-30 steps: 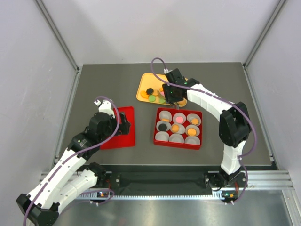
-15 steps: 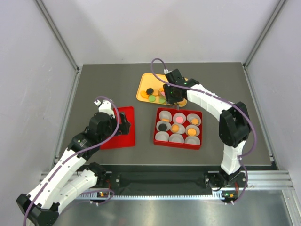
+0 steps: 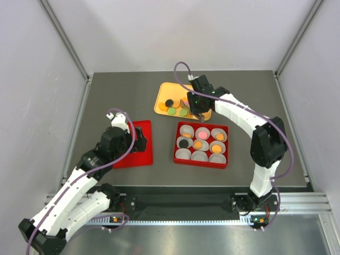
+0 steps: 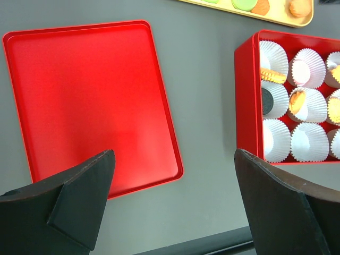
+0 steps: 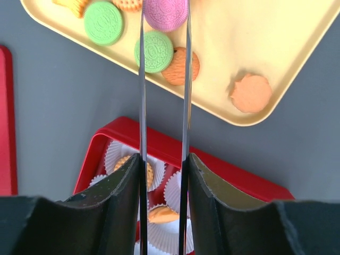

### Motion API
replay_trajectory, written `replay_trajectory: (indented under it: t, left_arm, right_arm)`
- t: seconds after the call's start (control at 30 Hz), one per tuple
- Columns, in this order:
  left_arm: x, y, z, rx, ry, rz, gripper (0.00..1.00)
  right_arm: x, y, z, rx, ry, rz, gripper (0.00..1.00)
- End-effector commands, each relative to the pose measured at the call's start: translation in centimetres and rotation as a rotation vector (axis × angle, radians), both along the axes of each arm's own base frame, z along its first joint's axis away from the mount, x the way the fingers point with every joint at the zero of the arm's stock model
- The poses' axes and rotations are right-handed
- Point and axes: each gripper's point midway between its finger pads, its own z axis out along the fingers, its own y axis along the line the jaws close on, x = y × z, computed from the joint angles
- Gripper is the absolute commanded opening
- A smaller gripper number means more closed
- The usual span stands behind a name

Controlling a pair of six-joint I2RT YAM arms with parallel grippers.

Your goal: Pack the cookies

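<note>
Cookies lie on a yellow tray [image 3: 161, 94]: two green ones [image 5: 154, 51], orange ones [image 5: 251, 93] and a black one [image 3: 169, 102]. My right gripper [image 5: 164, 4] hangs over the tray, its thin blades closed on the two sides of a pink cookie [image 5: 164, 15]. In the top view it [image 3: 187, 105] is at the tray's right part. The red box [image 3: 178, 144] of white paper cups holds orange, pink and black cookies in some cups. My left gripper [image 4: 174, 154] stands wide open above the right edge of the red lid [image 4: 85, 101], holding nothing.
The red box [image 4: 245, 101] sits in front of the yellow tray, with the flat red lid [image 3: 142, 154] to its left. Grey walls and metal rails bound the table on three sides. Both arm bases stand at the near edge.
The right gripper's blades have narrowed onto the pink cookie, and its wrist has shifted slightly right and back over the tray. The left arm has not moved.
</note>
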Motion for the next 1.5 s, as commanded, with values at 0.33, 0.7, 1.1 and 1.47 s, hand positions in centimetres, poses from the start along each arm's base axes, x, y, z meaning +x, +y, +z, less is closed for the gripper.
replay_trajectory:
  t: [0.33,0.7,1.1,1.47]
  left_arm:
    - [0.4,0.2,0.5,-0.005,-0.022,0.025,0.99]
    - [0.4,0.0,0.2,-0.003,-0.011,0.019,0.99]
    - [0.4,-0.1,0.2,-0.005,-0.011,0.013,0.99]
    - [0.4,0.0,0.2,-0.003,-0.012,0.017,0.99]
  right_arm:
    - [-5.0,-1.7,10.5,0.166,-0.191,0.045,0.30]
    - [-16.6,-4.1,8.6,0.244,-0.141,0.094,0.30]
    - [-23.6,-3.4,5.2,0.242,-0.005,0.163,0.32]
    - [-25.3,-2.2,3.1,0.272,0.063,0.195,0.33]
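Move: My right hand holds the tongs, with the pink cookie pinched in their tips about 7 cm ahead of it, 3 cm left and 10 cm below. The empty front-left cup of the red box lies some 22 cm back, 5 cm left and 10 cm down. The black cookie's cup is about 7 cm beyond that cup, and the empty front-middle cup 7 cm to its right. From my left hand the front-left cup is roughly 18 cm right, 5 cm back and 15 cm down. I lift my right hand about 9 cm off the yellow tray, then sweep it back some 25 cm over the red box, drifting a little right. Over the last stretch I sink it about 7 cm towards the empty front-left cup, turning the tongs roughly 10 degrees counter-clockwise and tipping their points leftward. My fingers keep their squeeze on the tongs, which still pinch the pink cookie. ##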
